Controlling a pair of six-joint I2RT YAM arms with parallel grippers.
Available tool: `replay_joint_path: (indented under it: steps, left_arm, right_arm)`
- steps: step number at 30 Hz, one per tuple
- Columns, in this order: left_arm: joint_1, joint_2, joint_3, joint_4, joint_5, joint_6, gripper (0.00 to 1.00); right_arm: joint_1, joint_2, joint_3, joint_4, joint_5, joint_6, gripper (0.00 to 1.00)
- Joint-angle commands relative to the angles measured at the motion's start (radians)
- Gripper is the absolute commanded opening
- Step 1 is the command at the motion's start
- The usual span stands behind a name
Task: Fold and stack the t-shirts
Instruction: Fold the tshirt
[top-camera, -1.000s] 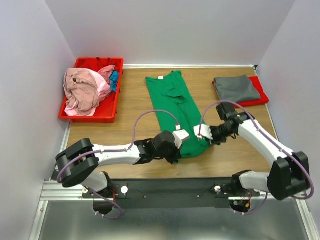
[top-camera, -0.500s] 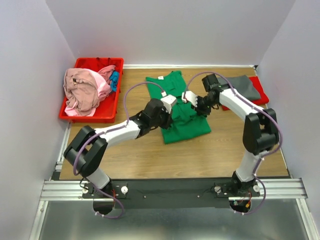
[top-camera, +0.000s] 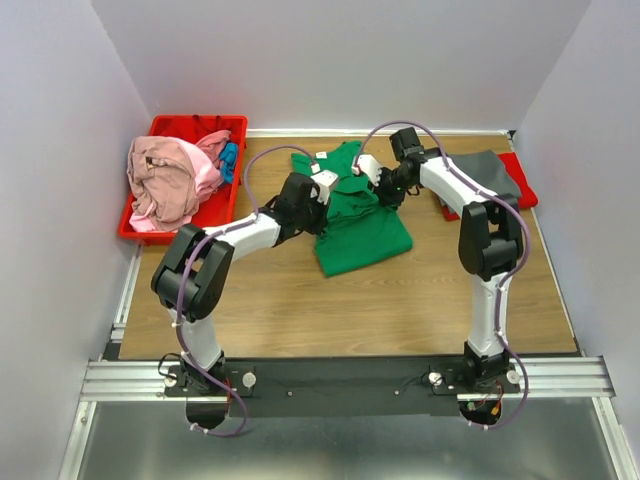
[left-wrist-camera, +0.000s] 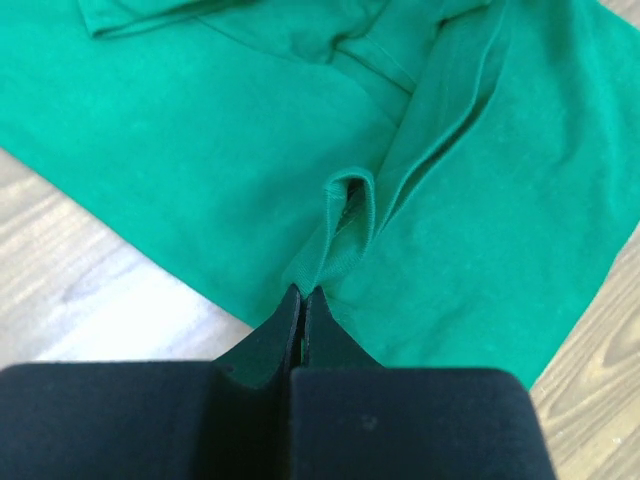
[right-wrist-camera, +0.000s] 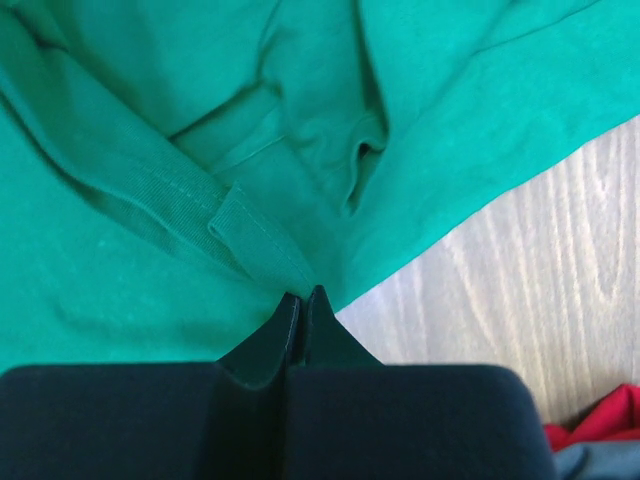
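The bright green t-shirt (top-camera: 362, 232) lies on the wooden table, its lower part folded up over its middle; the white neck label (top-camera: 322, 156) shows at the far end. My left gripper (top-camera: 318, 192) is shut on a hem corner of the green t-shirt (left-wrist-camera: 330, 255). My right gripper (top-camera: 378, 183) is shut on the other hem corner of the green t-shirt (right-wrist-camera: 255, 245). Both hold the hem around the middle of the shirt. A folded dark grey t-shirt (top-camera: 490, 172) lies at the far right. Pink (top-camera: 165, 180) and blue (top-camera: 229, 158) t-shirts are heaped in the bin.
A red plastic bin (top-camera: 215, 225) stands at the far left. A folded red t-shirt lies under the grey shirt, and its corner shows in the right wrist view (right-wrist-camera: 600, 415). Walls close in the back and both sides.
Both grippers have carried the green shirt's bottom hem from the near edge up toward the collar, folding up its lower part. Both arms are now stretched far out.
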Motion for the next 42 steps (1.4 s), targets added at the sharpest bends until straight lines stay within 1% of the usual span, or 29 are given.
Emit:
replay_joint_path:
  steps: [1,17,23,27,30,31,33,34,36,37,38,39,40,41,42]
  left_arm:
    - [0.02,0.025,0.06,-0.03,0.04,0.045,0.0]
    - [0.054,0.064,0.126,-0.05,0.038,0.06,0.0]
    - [0.063,0.079,0.155,-0.052,0.029,0.069,0.0]
    - [0.066,0.096,0.179,-0.085,0.03,0.076,0.0]
    - [0.069,0.108,0.191,-0.092,0.027,0.08,0.0]
    - [0.069,0.111,0.194,-0.093,0.026,0.082,0.0]
    - [0.072,0.12,0.197,-0.096,0.021,0.082,0.0]
    - [0.074,0.122,0.203,-0.098,0.018,0.083,0.0]
    - [0.08,0.137,0.229,-0.116,-0.005,0.082,0.08]
    - [0.083,0.143,0.24,-0.122,-0.02,0.079,0.18]
    - [0.086,0.147,0.252,-0.128,-0.04,0.069,0.23]
    - [0.092,0.144,0.272,-0.13,-0.099,0.06,0.3]
    - [0.094,0.137,0.284,-0.131,-0.133,0.054,0.36]
    - [0.097,0.116,0.297,-0.13,-0.233,0.039,0.49]
    - [0.1,0.102,0.31,-0.13,-0.282,0.033,0.55]
  right_arm:
    - [0.001,0.047,0.06,0.021,0.016,0.045,0.0]
    - [0.001,0.104,0.141,0.036,0.033,0.083,0.0]
    - [0.001,0.124,0.158,0.038,0.04,0.094,0.02]
    - [0.001,0.13,0.167,0.039,0.053,0.102,0.02]
    - [0.001,0.136,0.173,0.039,0.056,0.108,0.05]
    - [0.001,0.136,0.176,0.039,0.057,0.109,0.08]
    - [0.001,0.141,0.181,0.042,0.063,0.117,0.1]
    - [0.0,0.142,0.184,0.042,0.066,0.125,0.13]
    - [0.001,0.154,0.201,0.048,0.082,0.141,0.18]
    - [0.0,0.161,0.211,0.054,0.092,0.173,0.29]
    - [0.0,0.167,0.233,0.059,0.103,0.195,0.32]
    - [0.001,0.171,0.239,0.085,0.131,0.22,0.34]
    - [0.001,0.167,0.241,0.11,0.149,0.281,0.39]
    - [0.001,0.15,0.235,0.175,0.204,0.321,0.41]
    - [0.001,0.141,0.233,0.205,0.235,0.361,0.43]
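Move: Both hands still pinch the two corners of the green t-shirt's near hem, only a few centimetres above the cloth. The shirt's far end lies about 20 cm ahead and 2 cm right of the left hand, and 14 cm ahead and 15 cm left of the right hand. The new near fold is some 7 cm back and 11 cm right of the left hand; the grey stack stands about 22 cm right and 6 cm ahead of the right hand. Both arms together draw the pinched hem corners slowly forward, low over the shirt towards its far end, about 5 cm with the left and 4 cm with the right, bobbing up and down by no more than a centimetre or so. Then both grippers open to nearly half and let the hem go while the hands speed up forward another 2 cm, the left one edging left and the right one turning clockwise by some 10 degrees. ##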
